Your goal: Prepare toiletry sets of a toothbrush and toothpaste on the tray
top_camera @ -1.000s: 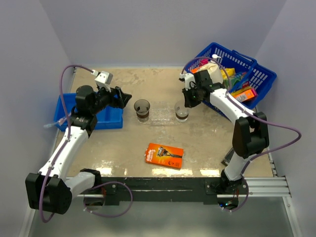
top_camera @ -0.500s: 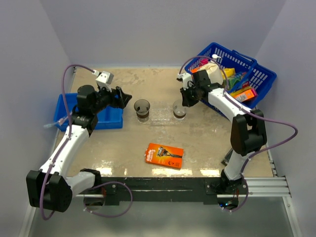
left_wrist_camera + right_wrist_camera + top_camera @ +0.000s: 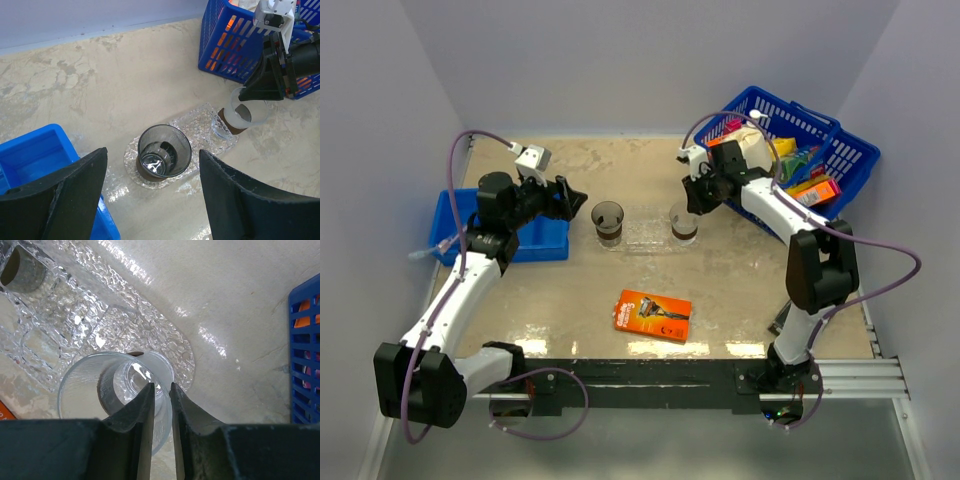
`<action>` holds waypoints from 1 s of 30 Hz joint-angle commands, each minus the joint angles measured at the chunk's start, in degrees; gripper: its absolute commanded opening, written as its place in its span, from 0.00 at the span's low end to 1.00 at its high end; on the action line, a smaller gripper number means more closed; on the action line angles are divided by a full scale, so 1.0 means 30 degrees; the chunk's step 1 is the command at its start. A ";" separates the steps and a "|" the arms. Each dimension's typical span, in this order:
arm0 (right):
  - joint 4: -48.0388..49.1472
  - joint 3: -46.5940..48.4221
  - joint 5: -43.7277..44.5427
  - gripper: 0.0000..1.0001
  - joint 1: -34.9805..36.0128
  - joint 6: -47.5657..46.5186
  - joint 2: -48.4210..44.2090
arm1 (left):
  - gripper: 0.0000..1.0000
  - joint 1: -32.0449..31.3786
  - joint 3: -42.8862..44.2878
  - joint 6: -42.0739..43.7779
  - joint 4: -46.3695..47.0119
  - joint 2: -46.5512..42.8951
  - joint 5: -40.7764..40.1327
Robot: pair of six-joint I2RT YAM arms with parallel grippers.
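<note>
The clear tray (image 3: 645,235) (image 3: 197,122) (image 3: 75,315) lies mid-table. A brownish translucent cup (image 3: 608,222) (image 3: 164,151) stands on its left end. A second cup (image 3: 685,223) (image 3: 243,112) (image 3: 110,390) sits at its right end. My right gripper (image 3: 698,203) (image 3: 161,386) straddles that cup's rim, one finger inside and one outside, jaws slightly parted and open. My left gripper (image 3: 575,195) (image 3: 152,152) hovers wide open to the left of the left cup, holding nothing. I cannot pick out a toothbrush or toothpaste; they are hidden.
A blue wire basket (image 3: 840,150) (image 3: 220,40) (image 3: 305,355) full of colourful packs stands at the back right. A blue bin (image 3: 545,245) (image 3: 30,155) sits under the left arm. An orange razor pack (image 3: 653,315) lies toward the front.
The right gripper shifted the right cup slightly left and back onto the tray's end, and its jaws have parted a little from the rim. The left arm has stayed put.
</note>
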 commanded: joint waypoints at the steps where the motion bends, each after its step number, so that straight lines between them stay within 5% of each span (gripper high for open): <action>1: 0.1001 0.0761 -0.0679 0.25 0.0117 -0.0147 -0.0194 | 0.78 -0.0086 0.0604 0.0461 0.0584 0.0007 0.0075; 12: 0.1353 0.0147 0.1164 0.45 0.0146 0.1491 -0.1628 | 0.78 -0.0086 0.0604 0.0431 0.0555 0.0036 0.0105; 30: -0.0199 -0.1758 0.7405 0.44 0.1786 0.7497 -0.3769 | 0.78 -0.0086 0.0604 0.0314 0.0555 0.0095 0.0134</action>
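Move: Just left and 3 cm back of the right hand is the middle of the right cup, some 5 cm below the fingertips, which straddle its far rim. The matching left cup stands about 15 cm to the left of it; the orange razor pack lies roughly 19 cm back and 8 cm left of the hand, about 9 cm down. The blue basket is some 8 cm ahead, 19 cm right and slightly lower. From the left hand, the right cup is around 20 cm right, 3 cm ahead and 19 cm below. Opening from an already loosened narrow gap to nearly half wide, the right hand's fingers come free of the right cup's far rim. The hand first eases a little forward, then rises about 5 cm while turning some 20 degrees clockwise and drifting right and back, sinking again slightly at the end. ##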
